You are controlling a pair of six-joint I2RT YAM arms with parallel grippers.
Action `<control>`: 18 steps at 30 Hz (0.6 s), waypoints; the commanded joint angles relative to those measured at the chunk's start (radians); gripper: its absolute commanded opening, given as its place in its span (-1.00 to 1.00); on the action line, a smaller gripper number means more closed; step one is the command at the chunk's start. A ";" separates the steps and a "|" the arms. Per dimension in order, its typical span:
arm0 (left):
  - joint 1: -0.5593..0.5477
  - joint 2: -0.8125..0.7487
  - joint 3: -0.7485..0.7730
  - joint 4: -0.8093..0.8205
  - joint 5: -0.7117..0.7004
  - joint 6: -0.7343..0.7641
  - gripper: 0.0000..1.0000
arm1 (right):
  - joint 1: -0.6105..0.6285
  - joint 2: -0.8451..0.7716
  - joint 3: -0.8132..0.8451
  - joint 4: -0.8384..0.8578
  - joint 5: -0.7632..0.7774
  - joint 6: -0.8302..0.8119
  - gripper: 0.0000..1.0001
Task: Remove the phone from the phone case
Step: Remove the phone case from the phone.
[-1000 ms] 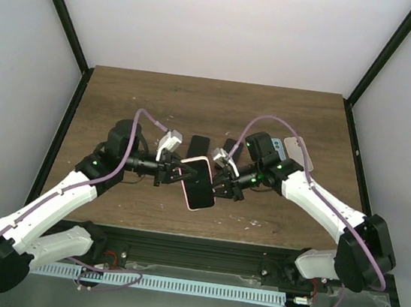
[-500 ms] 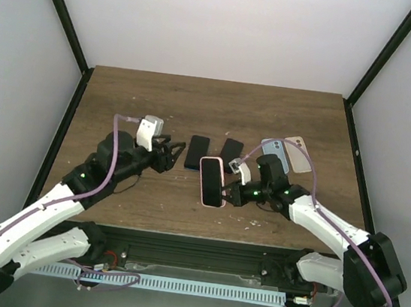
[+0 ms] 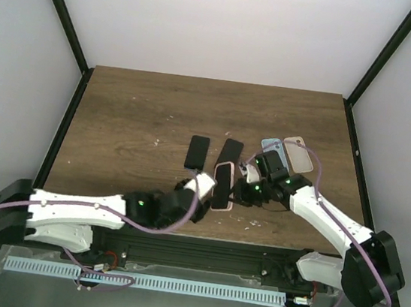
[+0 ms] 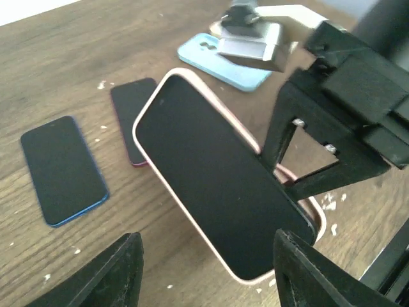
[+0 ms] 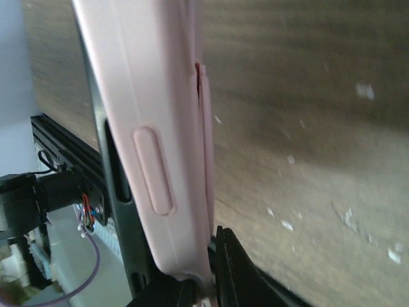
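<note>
The phone, black screen up, sits in a pink case (image 3: 222, 187) held tilted above the table's front middle. In the left wrist view the phone (image 4: 217, 185) seems lifted out of the pink case rim (image 4: 315, 222) at the right end. My right gripper (image 3: 240, 194) is shut on the case's right edge; in the right wrist view its fingers (image 5: 238, 272) pinch the pink case (image 5: 156, 147). My left gripper (image 3: 201, 198) is open, just left of the phone's near end. Its fingers (image 4: 121, 272) stand wide apart on each side of that end, touching nothing.
Two bare dark phones (image 3: 197, 152) (image 3: 228, 155) lie flat behind the held phone. A light blue case (image 3: 273, 147) and a beige case (image 3: 298, 155) lie at the right. The table's front edge (image 3: 202, 238) is close below both grippers.
My left arm has dropped low along the front edge and its gripper has come up to the phone's near end. My right gripper has carried the cased phone slightly right.
</note>
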 commanded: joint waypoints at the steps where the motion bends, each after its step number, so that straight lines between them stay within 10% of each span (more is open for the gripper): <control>1: -0.138 0.158 0.098 0.058 -0.166 0.093 0.13 | -0.030 -0.023 -0.100 -0.016 -0.114 0.098 -0.99; 18: -0.205 0.459 0.182 0.118 -0.108 0.051 0.12 | -0.070 -0.023 -0.178 0.035 -0.010 0.080 -0.99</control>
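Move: The pink-cased phone hangs about 4 cm ahead of the left hand, 5 cm to its right and 5 cm below. On the table, roughly 22 cm ahead and 17 cm lower, lie two bare phones: the blue-edged one 4 cm to the left hand's left, the purple-edged one 7 cm to its right. The right hand already pinches the cased phone's right edge, the phone's middle about 3 cm ahead and 3 cm left of it. Left hand, open, sweeps about 8 cm right, down and back towards the pink-cased phone; right lowers it about 6 cm, drawing back. ##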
